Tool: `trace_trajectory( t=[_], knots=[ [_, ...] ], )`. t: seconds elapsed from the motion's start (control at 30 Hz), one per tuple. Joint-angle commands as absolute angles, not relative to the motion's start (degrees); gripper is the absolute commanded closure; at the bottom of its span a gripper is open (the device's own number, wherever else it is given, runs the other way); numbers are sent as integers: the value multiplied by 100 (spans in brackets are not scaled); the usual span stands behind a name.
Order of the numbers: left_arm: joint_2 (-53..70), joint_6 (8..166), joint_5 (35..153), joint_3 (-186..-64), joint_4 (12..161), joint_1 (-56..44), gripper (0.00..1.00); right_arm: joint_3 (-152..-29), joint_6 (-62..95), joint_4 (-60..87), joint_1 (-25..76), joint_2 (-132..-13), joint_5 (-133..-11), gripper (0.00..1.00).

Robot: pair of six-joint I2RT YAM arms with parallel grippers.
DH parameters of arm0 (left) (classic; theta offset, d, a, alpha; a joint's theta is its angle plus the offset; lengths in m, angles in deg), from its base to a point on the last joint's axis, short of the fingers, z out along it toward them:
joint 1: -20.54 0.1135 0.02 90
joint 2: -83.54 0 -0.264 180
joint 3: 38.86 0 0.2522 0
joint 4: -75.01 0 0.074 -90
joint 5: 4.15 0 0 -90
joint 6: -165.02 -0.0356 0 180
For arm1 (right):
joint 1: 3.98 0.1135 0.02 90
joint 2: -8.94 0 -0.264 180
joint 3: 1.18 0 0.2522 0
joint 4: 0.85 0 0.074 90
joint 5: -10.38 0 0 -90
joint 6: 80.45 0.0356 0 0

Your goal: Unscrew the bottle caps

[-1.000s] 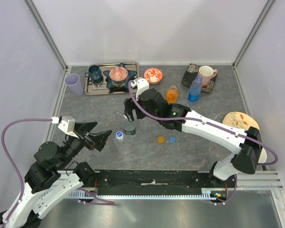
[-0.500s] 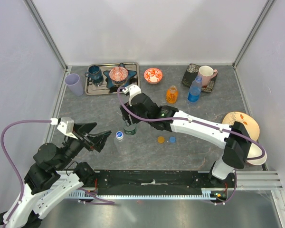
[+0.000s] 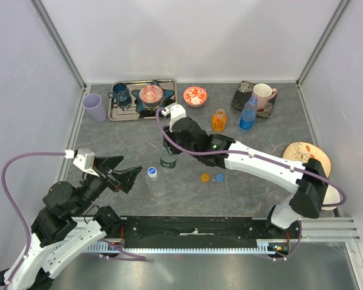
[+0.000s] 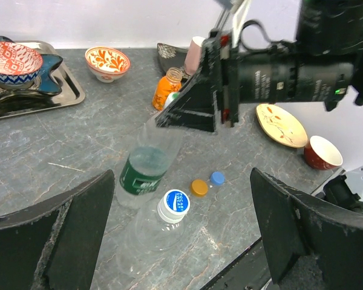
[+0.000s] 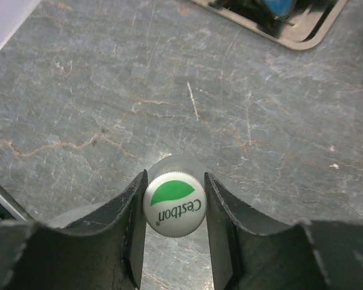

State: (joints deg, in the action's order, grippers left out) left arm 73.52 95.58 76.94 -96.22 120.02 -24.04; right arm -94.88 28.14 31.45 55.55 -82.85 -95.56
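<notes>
My right gripper (image 5: 174, 205) is shut on the white-and-green cap (image 5: 174, 204) of an upright clear bottle with a green label (image 3: 167, 163), also in the left wrist view (image 4: 146, 163). My left gripper (image 4: 181, 241) is open and empty above the second clear bottle (image 4: 154, 232), which carries its white-and-blue cap (image 4: 175, 203) and stands just left of the first (image 3: 152, 173). A loose orange cap (image 3: 205, 177) and a loose blue cap (image 3: 219, 177) lie on the table to the right. The orange bottle (image 3: 219, 120) and the blue bottle (image 3: 248, 114) stand uncapped further back.
A metal tray (image 3: 116, 112) at the back left holds a blue mug and a star dish with a red patterned bowl. A lilac cup (image 3: 94, 107), a small red bowl (image 3: 195, 95), a pink mug (image 3: 264, 93), a painted plate (image 3: 302, 152) and the enclosure walls surround the area.
My right wrist has swung left and then back right above the green-label bottle, its fingers staying on the cap. The left arm and the other bottles have not moved.
</notes>
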Motion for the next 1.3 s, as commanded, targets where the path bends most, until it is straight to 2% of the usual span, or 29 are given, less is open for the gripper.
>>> trace_trajectory(
  t=[0.0,0.2,0.3,0.33,0.4,0.5,0.6,0.83,0.93,1.27],
  knots=[
    [7185,9550,7583,-9657,11760,-2393,1,-9597,2617,3206,5596,-7562,-10157,64],
    [6493,9059,7267,-10008,11330,-2393,0,-9948,2598,4058,5587,-6595,-10844,69],
    [5896,8760,7091,-10280,10891,-2393,0,-10185,2861,4594,5587,-6278,-10722,86],
    [5728,8672,7091,-10359,10577,-2393,0,-10317,2950,4744,5587,-6182,-10635,100],
    [5516,8654,7239,-10404,10224,-2393,0,-10388,3073,5035,5596,-6067,-10450,100],
    [4963,8732,8161,-10623,9581,-2385,0,-10318,3258,5088,5587,-5707,-10046,100],
    [4251,8882,9267,-11115,9396,-2359,1,-10309,3320,5088,5596,-5417,-9536,100],
    [2950,9505,12850,-11748,8579,-2042,0,-10388,3355,5132,5587,-4942,-8718,100],
    [2545,9717,13653,-11792,8298,-2042,0,-10397,3399,5079,5587,-4828,-8516,100],
    [2140,9761,14174,-11758,8183,-2042,0,-10608,3381,4877,5587,-4915,-8323,100]
  ],
)
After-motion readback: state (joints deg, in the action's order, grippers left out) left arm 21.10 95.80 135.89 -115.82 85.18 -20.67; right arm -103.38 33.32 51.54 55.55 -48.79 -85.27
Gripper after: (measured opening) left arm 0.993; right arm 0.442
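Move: The green-capped bottle, already gripped by its cap in the right hand with its body about 10 cm below, lies some 13 cm ahead of the left hand, 12 cm to its right and 19 cm lower. A white-capped bottle is about 2 cm ahead of the left hand, 7 cm right and 20 cm below. From the right hand, the meeting spot is about 12 cm back, 13 cm right and 21 cm up; the loose orange cap lies 5 cm back, 14 cm right and 21 cm below. The green-capped bottle goes up some 20 cm in the right hand's steady grip on its cap, swinging right and back as that wrist tilts its fingers up towards level. The left hand, fingers staying wide open, first goes forward, then sweeps about 20 cm right, rising, and turns clockwise some 55 degrees, coming back and sinking slightly to bring its jaws to either side of the bottle's body. ##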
